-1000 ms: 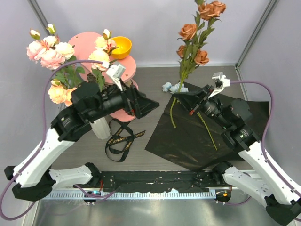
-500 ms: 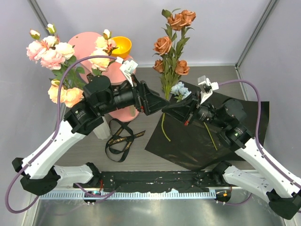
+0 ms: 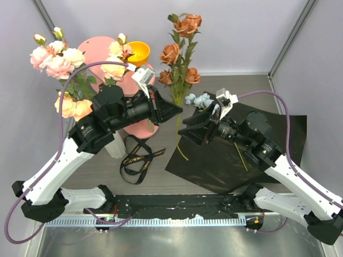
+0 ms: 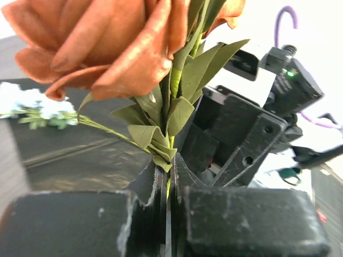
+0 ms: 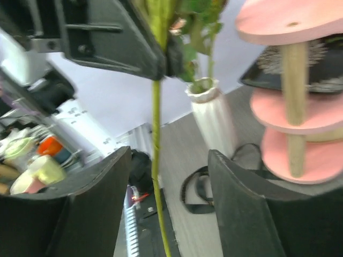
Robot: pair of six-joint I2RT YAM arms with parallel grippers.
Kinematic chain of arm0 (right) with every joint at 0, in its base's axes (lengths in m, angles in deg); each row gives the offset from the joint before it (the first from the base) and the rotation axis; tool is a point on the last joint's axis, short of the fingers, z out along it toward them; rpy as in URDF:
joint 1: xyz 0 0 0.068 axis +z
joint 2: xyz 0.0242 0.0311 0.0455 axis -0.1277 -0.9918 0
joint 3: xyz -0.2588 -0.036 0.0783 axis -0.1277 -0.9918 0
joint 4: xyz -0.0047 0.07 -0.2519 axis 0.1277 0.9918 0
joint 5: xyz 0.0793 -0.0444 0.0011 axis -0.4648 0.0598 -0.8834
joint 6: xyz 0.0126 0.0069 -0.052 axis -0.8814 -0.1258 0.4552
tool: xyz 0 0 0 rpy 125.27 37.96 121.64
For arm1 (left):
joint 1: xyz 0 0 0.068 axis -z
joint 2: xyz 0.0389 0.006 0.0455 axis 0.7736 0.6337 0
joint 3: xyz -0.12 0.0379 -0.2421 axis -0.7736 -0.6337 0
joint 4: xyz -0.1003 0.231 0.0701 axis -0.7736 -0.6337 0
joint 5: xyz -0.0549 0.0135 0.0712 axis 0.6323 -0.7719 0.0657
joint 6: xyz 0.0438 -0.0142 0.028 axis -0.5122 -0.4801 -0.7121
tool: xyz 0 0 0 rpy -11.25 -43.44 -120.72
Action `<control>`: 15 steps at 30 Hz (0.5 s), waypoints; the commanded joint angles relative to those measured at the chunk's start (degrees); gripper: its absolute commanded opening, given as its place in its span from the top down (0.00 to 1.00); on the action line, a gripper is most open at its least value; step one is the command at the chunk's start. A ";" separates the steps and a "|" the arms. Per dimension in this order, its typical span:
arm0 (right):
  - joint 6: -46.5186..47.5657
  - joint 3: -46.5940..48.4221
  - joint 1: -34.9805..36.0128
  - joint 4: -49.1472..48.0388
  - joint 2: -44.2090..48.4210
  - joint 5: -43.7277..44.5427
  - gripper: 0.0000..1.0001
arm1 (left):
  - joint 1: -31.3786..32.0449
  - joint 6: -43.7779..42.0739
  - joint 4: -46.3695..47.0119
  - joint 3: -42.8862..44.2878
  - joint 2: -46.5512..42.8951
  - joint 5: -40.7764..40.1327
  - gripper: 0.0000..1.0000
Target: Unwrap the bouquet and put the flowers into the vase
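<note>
A spray of brown roses [image 3: 170, 52] stands upright over the table's middle, its blooms filling the left wrist view [image 4: 102, 48]. My left gripper [image 3: 177, 111] [image 4: 169, 171] is shut on its green stem just under the leaves. My right gripper [image 3: 188, 131] [image 5: 169, 155] is open just right of it; the stem [image 5: 156, 123] hangs free between its fingers. The white ribbed vase [image 3: 113, 145] [image 5: 211, 115] stands at the left, half hidden by my left arm, holding pink, cream and peach flowers [image 3: 59, 60]. The black wrapping sheet [image 3: 230, 158] lies spread flat, with pale blue blooms [image 3: 198, 100] at its far edge.
A black ribbon [image 3: 136, 158] lies loose on the table beside the vase. A pink tiered stand [image 3: 99, 48] [image 5: 292, 96] rises at the back left, with an orange bowl [image 3: 138, 52] on it. A loose green stem [image 3: 239, 152] rests on the sheet.
The brown rose spray travelled left from the right gripper's side. The left gripper shut on its stem, and the right gripper opened off it.
</note>
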 commanded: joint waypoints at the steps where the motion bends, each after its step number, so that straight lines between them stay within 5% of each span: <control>1: 5.99 3.15 0.43 10.53 1.39 20.49 0.30 | -0.25 -8.11 -5.71 3.36 -5.45 -12.34 1.00; 4: 6.26 3.77 0.43 17.23 2.71 41.79 0.22 | -0.25 -12.69 -12.03 4.77 -8.88 -22.45 1.00; 6: 6.96 3.33 0.43 19.01 3.33 47.33 0.18 | -0.25 -15.23 -16.78 5.82 -11.42 -30.16 1.00; 15: 7.32 3.15 0.43 19.90 0.61 45.95 0.18 | -0.25 -24.90 -18.91 7.31 -20.57 -50.85 1.00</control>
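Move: Some 27 cm to the left of the left hand, 6 cm farther out and 35 cm below its held brown roses, stands the vase. From this hand, the black ribbon lies about 17 cm left, 1 cm ahead and 46 cm down; the pink stand is 26 cm ahead, 24 cm left and 30 cm below. For the right hand, the blue flowers lie roughly 36 cm ahead, 11 cm right and 38 cm down, the black paper 12 cm ahead and 30 cm right, 40 cm down. Carrying the brown roses away from the right hand, the left hand, still pinching them just under the leaves, sweeps about 20 cm left towards the vase, rises some 4 cm and swings its fingers counter-clockwise. The right hand spreads its already loosened fingers wider and clears the stem, going about 10 cm forward, 8 cm right and 6 cm down towards the blue flowers, turning some 45 degrees clockwise. ##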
